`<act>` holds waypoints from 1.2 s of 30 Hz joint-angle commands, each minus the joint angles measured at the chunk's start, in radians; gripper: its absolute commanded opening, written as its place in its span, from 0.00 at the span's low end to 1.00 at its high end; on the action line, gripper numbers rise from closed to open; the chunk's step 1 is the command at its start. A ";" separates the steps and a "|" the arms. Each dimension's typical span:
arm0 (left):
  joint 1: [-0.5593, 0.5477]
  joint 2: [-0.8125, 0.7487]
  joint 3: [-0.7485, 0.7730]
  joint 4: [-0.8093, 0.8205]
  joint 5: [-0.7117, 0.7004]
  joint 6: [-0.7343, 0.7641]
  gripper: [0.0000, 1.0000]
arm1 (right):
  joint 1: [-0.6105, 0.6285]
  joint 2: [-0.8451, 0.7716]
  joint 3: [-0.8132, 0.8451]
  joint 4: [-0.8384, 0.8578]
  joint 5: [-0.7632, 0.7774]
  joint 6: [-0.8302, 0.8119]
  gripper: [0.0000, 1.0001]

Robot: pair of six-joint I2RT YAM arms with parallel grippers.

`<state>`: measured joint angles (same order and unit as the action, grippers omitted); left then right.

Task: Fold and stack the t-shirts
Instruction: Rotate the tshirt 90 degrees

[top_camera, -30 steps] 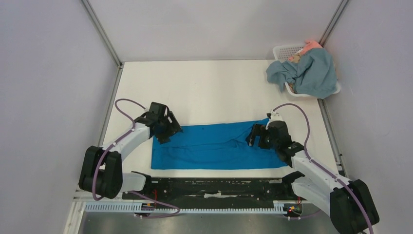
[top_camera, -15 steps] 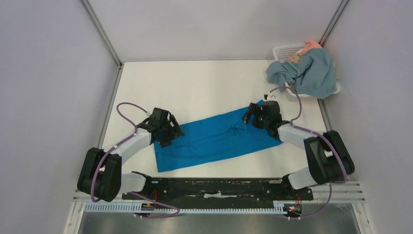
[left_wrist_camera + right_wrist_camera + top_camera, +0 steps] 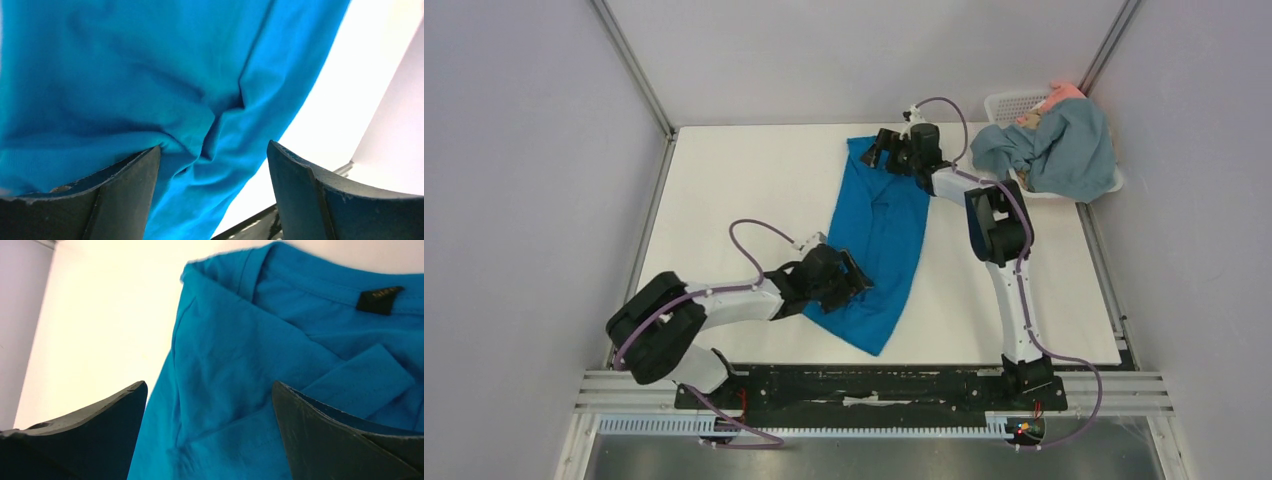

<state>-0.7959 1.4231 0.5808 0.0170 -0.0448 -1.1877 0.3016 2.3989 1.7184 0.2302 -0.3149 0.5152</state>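
The cobalt-blue t-shirt (image 3: 879,235) lies folded in a long strip that runs from the far middle of the table toward the near edge. My left gripper (image 3: 852,281) rests on its near part, jaws open, with wrinkled blue cloth (image 3: 150,75) under and between the fingers (image 3: 214,146). At the shirt's far end by the collar, my right gripper (image 3: 882,152) is stretched out and open over the cloth (image 3: 209,383). A black neck label (image 3: 380,299) shows there. A grey-blue t-shirt (image 3: 1064,150) hangs over the basket, with salmon-pink cloth (image 3: 1064,95) behind it.
A white lattice basket (image 3: 1007,103) stands in the far right corner under the grey-blue shirt. Grey walls with metal posts close in the table on three sides. A black rail (image 3: 864,385) runs along the near edge.
The blue shirt has swung from lying across the near table to lying lengthwise. My right gripper went far back with its end. My left gripper slid right and nearer.
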 commanded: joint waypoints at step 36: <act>-0.375 -0.235 0.122 -0.534 -0.181 0.078 0.87 | 0.102 -0.824 -0.635 -0.333 0.364 -0.246 0.98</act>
<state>-1.1675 1.2289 0.7315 -0.3763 -0.2569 -1.2068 0.3782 1.7351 1.3808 0.0360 -0.0196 0.2699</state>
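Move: The half-folded t-shirt lies aslant under both open grippers, some 3-4 cm below the hand points. Its middle is about 10 cm ahead and 3 cm right of the left hand. From the right hand the middle lies roughly 26 cm back and 4 cm left. The shirt's near edge is some 12 cm back and 2 cm left of the left hand; its far left corner sits about 4 cm ahead and 7 cm left of the right hand. Swing the t-shirt round with both grippers kept open and their fingers on the cloth: sweep the left about 8 cm right, then draw it back towards the near table edge. Meanwhile slide the right some 7 cm left and a little forward, then ease it rightward. Finally lift both free, the right climbing steeply while pulling back and right, the left rising slightly and drifting left. ##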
